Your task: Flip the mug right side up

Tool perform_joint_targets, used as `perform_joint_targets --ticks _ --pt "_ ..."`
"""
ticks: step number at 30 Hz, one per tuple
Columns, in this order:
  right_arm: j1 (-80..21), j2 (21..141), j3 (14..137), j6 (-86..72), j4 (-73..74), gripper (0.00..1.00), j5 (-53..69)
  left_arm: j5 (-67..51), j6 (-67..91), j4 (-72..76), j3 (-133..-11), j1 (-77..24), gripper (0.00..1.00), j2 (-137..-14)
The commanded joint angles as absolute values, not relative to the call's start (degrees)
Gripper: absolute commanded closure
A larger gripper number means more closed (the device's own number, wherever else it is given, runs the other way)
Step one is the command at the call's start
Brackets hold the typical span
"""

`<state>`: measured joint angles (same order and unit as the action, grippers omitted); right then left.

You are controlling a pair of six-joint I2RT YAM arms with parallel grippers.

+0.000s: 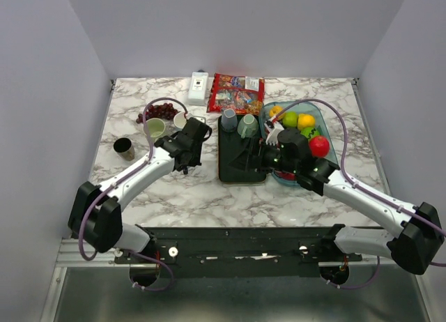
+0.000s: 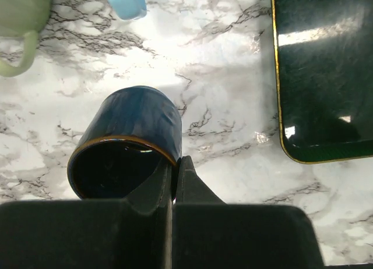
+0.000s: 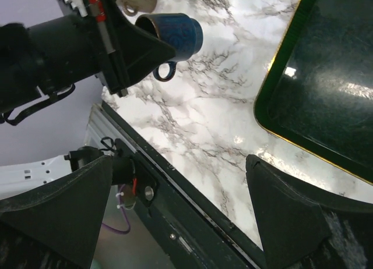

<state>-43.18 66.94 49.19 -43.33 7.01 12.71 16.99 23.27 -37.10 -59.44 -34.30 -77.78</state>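
A dark blue mug [image 2: 125,135] with a gold rim lies on its side, its mouth turned toward the left wrist camera. My left gripper [image 2: 175,164] is shut on the rim, one finger inside the mouth and one outside. From the right wrist I see the mug [image 3: 179,31] in the left gripper [image 3: 145,45] with its handle [image 3: 165,71] hanging down. In the top view the left gripper [image 1: 197,132] covers the mug. My right gripper [image 3: 179,164] is open and holds nothing; it hovers over the black tray [image 1: 237,174].
A green mug [image 1: 155,127], a dark cup [image 1: 124,148] and red fruit [image 1: 164,111] sit left of the left gripper. Two pale cups [image 1: 237,122] stand at the tray's far end. A blue fruit bowl [image 1: 327,137] sits right of the tray; a snack bag [image 1: 237,92] and a white box [image 1: 198,86] lie behind.
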Motion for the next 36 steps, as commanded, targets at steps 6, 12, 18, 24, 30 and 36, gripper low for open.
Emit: perform_joint_targets --ticks 6,12,18,24,30,36 --pt "-43.42 63.11 44.74 -41.92 9.84 0.00 8.36 15.73 19.60 -35.86 -71.10 -33.40 1.00 -92.19" --pt "-43.42 61.00 43.33 -41.66 11.34 0.00 6.68 12.48 19.60 -34.36 -73.39 -31.38 1.00 -97.29" --pt "-43.42 60.82 42.98 -41.66 11.87 0.00 6.15 9.77 19.42 -33.14 -74.44 -29.53 0.96 -99.67" --pt "-43.42 61.70 43.24 -42.19 12.04 0.00 6.33 6.95 19.95 -31.55 -74.97 -27.69 0.83 -100.81" --pt "-43.42 62.49 43.94 -42.02 13.71 0.00 2.03 6.42 20.83 -31.64 -75.24 -27.60 0.46 -99.06" --pt "-43.42 67.32 49.38 -40.17 18.54 0.00 -7.55 5.11 21.88 -31.29 -73.57 -27.69 0.39 -91.77"
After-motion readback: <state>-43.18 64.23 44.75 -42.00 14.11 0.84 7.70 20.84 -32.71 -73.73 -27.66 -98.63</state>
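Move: The blue mug already hangs by its rim just left of the left fingers, and its bare spot on the marble lies about 8 cm ahead of this hand, 1 cm left and 12 cm down. The light-blue mug stands roughly 16 cm ahead and 5 left, the green mug 13 ahead and 15 left; the black tray's middle is some 10 ahead and 19 right. From the right hand, the spot lies about 12 cm ahead, 17 left and 20 below. The left hand carries the tilted blue mug some 8 cm forward and about 5 cm down, drifting slightly right, into the gap between light-blue mug and tray, the fingers tipping a little steeper, then opens a bit past halfway to let go of the rim, still straddling it as the hand begins to rise. Meanwhile the empty right hand, fingers wide open, sinks about 5 cm and shifts right, away from the spot. ##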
